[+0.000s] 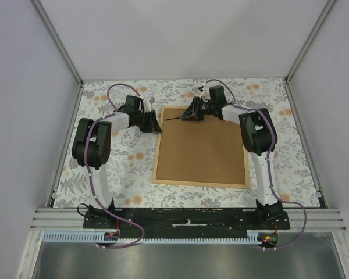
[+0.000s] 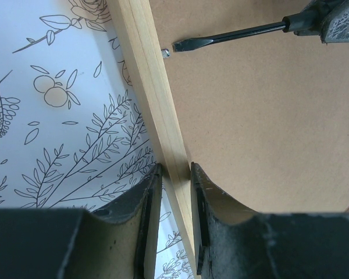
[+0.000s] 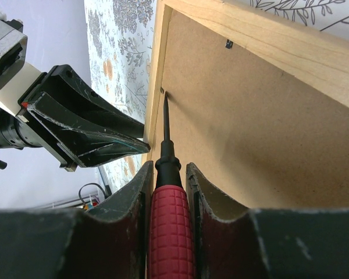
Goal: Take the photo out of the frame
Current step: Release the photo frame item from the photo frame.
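The frame (image 1: 156,152) lies face down on the flowered cloth, its brown backing board (image 1: 203,148) facing up. The photo is hidden beneath the board. My left gripper (image 2: 174,168) is shut on the frame's left wooden strip (image 2: 154,87) near the far left corner. My right gripper (image 3: 166,165) is shut on a red-handled screwdriver (image 3: 170,232). The screwdriver's flat blade (image 2: 232,36) reaches across the board, and its tip sits beside a small metal tab (image 2: 167,53) at the left strip's inner edge.
Another small metal tab (image 3: 228,43) sits on the far strip of the frame (image 3: 267,38). The flowered tablecloth (image 1: 122,168) surrounds the frame. Grey walls and metal posts (image 1: 58,40) enclose the table. Both arms lean in over the far half.
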You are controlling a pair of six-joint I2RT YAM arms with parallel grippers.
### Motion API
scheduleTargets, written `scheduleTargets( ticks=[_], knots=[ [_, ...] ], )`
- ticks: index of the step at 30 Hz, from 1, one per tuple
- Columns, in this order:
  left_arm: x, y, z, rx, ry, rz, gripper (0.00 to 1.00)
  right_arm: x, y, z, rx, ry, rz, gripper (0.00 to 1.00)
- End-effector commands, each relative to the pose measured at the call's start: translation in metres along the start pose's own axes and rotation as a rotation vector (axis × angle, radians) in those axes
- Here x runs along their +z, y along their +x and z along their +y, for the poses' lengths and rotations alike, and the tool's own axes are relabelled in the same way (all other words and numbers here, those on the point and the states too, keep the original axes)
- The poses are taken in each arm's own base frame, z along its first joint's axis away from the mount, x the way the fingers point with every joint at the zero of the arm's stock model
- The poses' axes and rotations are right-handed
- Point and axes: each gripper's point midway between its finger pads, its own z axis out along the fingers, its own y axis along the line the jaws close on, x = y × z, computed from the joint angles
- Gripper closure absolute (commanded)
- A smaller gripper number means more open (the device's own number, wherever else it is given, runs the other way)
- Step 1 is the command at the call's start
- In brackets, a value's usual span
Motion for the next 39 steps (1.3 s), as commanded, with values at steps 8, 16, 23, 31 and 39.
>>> scheduleTargets(
  ticks=[8,16,23,31,39],
  knots=[
    [0.002,0.022,0.013,-0.038,-0.069,0.072,0.68,0.017,0.003,0.005,-0.031,0.014,0.02,1.0],
    [0.002,0.022,0.012,-0.036,-0.068,0.074,0.68,0.03,0.012,0.003,-0.03,0.023,0.053,1.0],
    [0.003,0.023,0.01,-0.029,-0.068,0.077,0.68,0.052,0.025,0.018,-0.056,0.022,0.096,1.0],
    [0.004,0.023,0.006,-0.012,-0.066,0.081,0.69,0.072,0.039,0.034,-0.097,0.027,0.143,1.0],
    [0.005,0.022,0.006,-0.002,-0.074,0.081,0.69,0.079,0.058,0.053,-0.205,0.111,0.176,1.0]
  ],
)
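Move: Some 8 cm to the right hand's left, 1 cm ahead and 3 cm lower, the small metal tab sticks out of the frame's left rail, the screwdriver tip all but on it. The frame's far left corner lies about 6 cm ahead of that tab; a dark tab on the far rail is about 6 cm ahead of the right hand and 3 cm left. From the left hand, already pinching the left rail, the metal tab is about 5 cm ahead, 1 cm right, level. Driving the held screwdriver leftwards, slowly at first and then faster, the right hand travels about 5 cm to the left with a slight rise, bringing the tip against the left rail at the tab and pushing it outwards. The left fingers keep their pinch on the rail nearer the base and are pushed along about 1.5 cm to the left. ##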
